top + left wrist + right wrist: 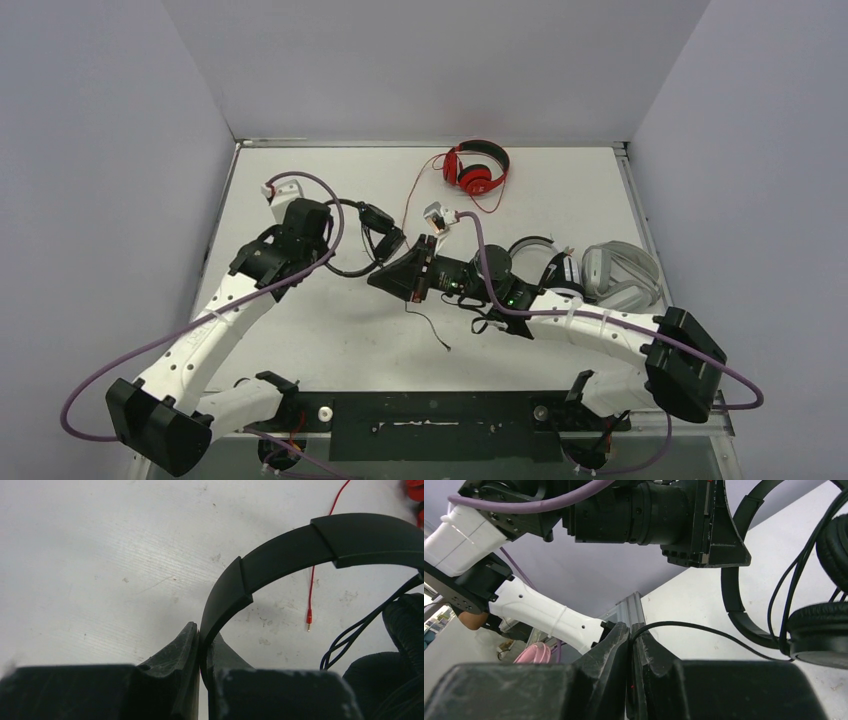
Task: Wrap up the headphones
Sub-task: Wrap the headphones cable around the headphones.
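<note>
The all-black headphones (378, 218) hang above the table between my two arms. My left gripper (328, 240) is shut on their headband (280, 555), which runs up between the fingers (200, 630) in the left wrist view, with the ear cups (400, 625) to its right. My right gripper (385, 278) is shut on the thin black cable (704, 627), pinched at the fingertips (631, 630). The cable's loose end (430, 330) trails onto the table. The red headphones (478, 168) lie at the back.
White-and-black headphones (545, 262) and light grey headphones (620, 270) lie at the right, beside my right arm. The red cable's plug (309, 625) rests on the table below the black headband. Walls enclose the table on three sides.
</note>
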### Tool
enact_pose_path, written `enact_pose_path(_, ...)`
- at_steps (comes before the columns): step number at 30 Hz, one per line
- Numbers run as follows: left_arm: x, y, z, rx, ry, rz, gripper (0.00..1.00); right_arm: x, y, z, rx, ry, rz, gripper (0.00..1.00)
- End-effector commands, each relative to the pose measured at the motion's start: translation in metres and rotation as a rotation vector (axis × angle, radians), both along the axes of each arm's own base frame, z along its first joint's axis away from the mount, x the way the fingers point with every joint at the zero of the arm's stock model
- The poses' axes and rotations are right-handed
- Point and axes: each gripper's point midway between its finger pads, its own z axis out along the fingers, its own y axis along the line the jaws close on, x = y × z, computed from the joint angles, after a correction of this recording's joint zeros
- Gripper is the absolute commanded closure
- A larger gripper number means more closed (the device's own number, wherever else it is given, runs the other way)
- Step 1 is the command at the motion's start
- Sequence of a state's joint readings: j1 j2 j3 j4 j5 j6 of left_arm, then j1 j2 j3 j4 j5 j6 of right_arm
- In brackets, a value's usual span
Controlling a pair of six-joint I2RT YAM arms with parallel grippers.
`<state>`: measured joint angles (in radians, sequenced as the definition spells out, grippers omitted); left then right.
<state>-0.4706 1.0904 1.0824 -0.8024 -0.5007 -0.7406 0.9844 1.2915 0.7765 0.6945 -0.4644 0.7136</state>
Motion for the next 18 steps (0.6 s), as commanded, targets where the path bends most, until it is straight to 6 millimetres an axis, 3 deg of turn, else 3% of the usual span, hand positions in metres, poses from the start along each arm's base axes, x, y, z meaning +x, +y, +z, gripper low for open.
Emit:
enact_pose_path(1, 0.016, -0.013, 0.006, 0.018, -0.064, -0.045, 1.00, 0.011, 0.003, 0.035, 0.072, -0.018, 0.024, 0.91)
enact_pose_path(6, 0.016, -0.033, -0.002, 0.121, -0.027, -0.182, 1.00, 0.045, -0.009, 0.031, -0.003, -0.013, -0.008, 0.94)
enact_pose_path(9, 0.014, -0.043, -0.005, 0.176, -0.012, -0.260, 1.00, 0.066, -0.020, 0.006, -0.125, 0.013, -0.029, 1.00)
enact_pose_path(14, 0.012, -0.060, -0.016, 0.256, 0.063, -0.427, 1.00, 0.084, -0.036, -0.033, -0.297, 0.046, 0.026, 1.00)
enact_pose_path(18, 0.009, -0.064, -0.021, 0.368, 0.152, -0.526, 1.00, 0.099, -0.057, -0.050, -0.347, 0.083, 0.048, 1.00)
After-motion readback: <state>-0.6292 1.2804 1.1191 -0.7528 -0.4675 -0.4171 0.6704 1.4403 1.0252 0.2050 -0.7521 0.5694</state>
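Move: The right fingers hold the headphones cable; the hanging ear cups they carry it to lie about 12 cm ahead of them, neither left nor right, some 6 cm lower. From the left hand, gripping the headband, the cups are roughly 12 cm to the right, 1 cm ahead and about level. From the right hand, the red plug lies about 13 cm ahead, 6 cm right and 30 cm below; the black plug about 4 cm back, 12 cm right, 25 cm below. Still pinching the cable, the right fingers shut the last bit on it while that hand swings forward about 10 cm across the ear cups, slipping somewhat right and then sinking, fingertips dipping. The left hand keeps the headband and brings the headphones some 5 cm right and a little down to meet it, turning them clockwise and rolling their right side down. ##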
